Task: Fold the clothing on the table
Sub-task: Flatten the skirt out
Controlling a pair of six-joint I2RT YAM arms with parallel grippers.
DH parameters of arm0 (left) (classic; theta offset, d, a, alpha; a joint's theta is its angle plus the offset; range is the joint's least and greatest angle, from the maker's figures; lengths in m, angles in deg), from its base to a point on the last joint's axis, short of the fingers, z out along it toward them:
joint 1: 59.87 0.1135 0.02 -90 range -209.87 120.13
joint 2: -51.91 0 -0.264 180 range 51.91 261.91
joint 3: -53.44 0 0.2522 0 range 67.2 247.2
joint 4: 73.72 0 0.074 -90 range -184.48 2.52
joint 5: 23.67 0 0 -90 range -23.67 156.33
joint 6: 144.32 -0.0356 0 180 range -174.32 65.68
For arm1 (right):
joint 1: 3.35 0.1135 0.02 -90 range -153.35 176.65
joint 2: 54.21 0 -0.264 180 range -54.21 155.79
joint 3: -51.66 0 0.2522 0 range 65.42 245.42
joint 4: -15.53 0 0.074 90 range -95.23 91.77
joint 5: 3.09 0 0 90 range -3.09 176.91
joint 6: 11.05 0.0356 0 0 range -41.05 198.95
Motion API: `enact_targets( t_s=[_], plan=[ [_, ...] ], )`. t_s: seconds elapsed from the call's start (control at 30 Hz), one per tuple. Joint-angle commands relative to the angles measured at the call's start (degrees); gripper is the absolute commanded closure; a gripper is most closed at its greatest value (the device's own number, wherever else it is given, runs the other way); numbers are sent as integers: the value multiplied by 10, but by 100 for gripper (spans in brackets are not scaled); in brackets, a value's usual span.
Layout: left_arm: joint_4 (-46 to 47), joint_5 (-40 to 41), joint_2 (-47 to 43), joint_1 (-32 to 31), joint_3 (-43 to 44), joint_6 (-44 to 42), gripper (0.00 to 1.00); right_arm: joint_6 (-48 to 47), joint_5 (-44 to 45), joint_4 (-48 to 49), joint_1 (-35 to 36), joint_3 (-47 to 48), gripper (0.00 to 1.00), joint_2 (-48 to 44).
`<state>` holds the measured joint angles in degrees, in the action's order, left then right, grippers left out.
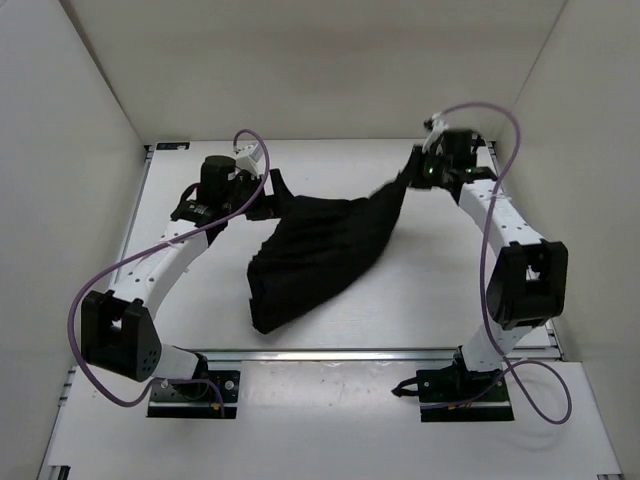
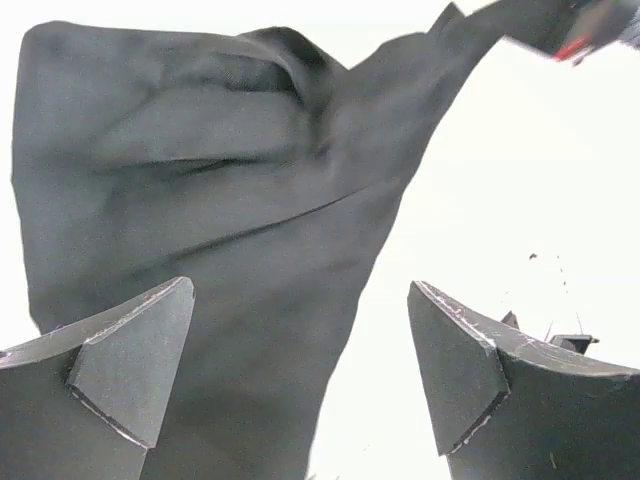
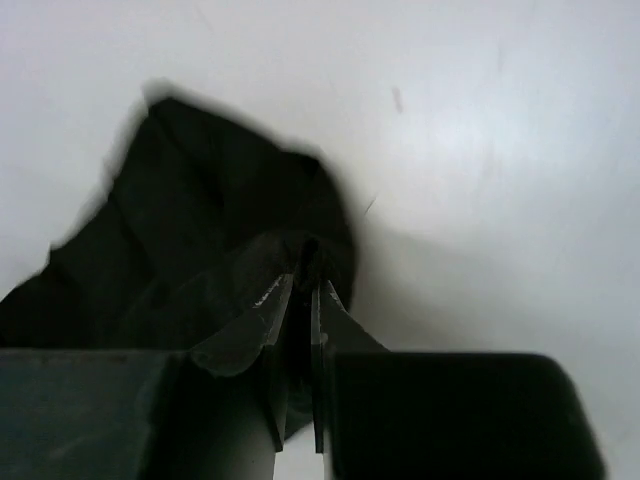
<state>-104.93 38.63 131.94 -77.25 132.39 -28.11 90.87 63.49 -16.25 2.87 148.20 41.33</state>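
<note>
The black clothing (image 1: 315, 255) lies bunched on the white table (image 1: 420, 300), with one corner pulled up and to the right. My right gripper (image 1: 412, 172) is shut on that corner. In the right wrist view the fabric (image 3: 220, 240) is pinched between the nearly closed fingertips (image 3: 306, 280). My left gripper (image 1: 268, 200) stands open at the garment's upper left edge. In the left wrist view the wrinkled cloth (image 2: 220, 200) spreads under and ahead of the wide-apart fingers (image 2: 130, 360), with nothing gripped between them.
White walls enclose the table on the left, back and right. A metal rail (image 1: 350, 353) runs along the near edge in front of the arm bases. Purple cables loop off both arms.
</note>
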Motion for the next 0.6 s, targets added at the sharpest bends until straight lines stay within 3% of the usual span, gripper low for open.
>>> enact_targets(
  t_s=[0.0,0.3,0.4,0.57],
  plan=[
    [5,24,-2,-14,-15,9,1,8,38,-6,-16,-69,100,-14],
    [0,40,11,-72,-24,23,2,-33,30,-11,-42,-147,100,-24],
    [12,43,37,-107,-30,38,2,-37,-17,-8,-28,-104,100,-4],
    [43,46,29,-107,-63,59,1,-72,-65,-78,42,99,100,75]
  ],
)
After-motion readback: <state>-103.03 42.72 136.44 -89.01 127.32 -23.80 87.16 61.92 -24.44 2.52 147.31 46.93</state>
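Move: The open left gripper hovers over the left side of the skirt: the skirt's middle is about 9 cm to its right, level fore and aft, some 21 cm below; its far left corner lies about 18 cm straight ahead, its near left corner roughly 20 cm back and 5 cm left. The right gripper already pinches a corner of the skirt, and the middle lies about 21 cm left of this hand, 13 cm back and 22 cm below. Keep the skirt's corner pinched in the right gripper and swing it quickly down about 13 cm, drawing back and slightly right with the fingers tipping down some 20 degrees, then let it rise a few centimetres, coming forward and left again. Meanwhile bring the wide-open left gripper right, down and back, about 5 cm each way, towards the skirt's middle. ##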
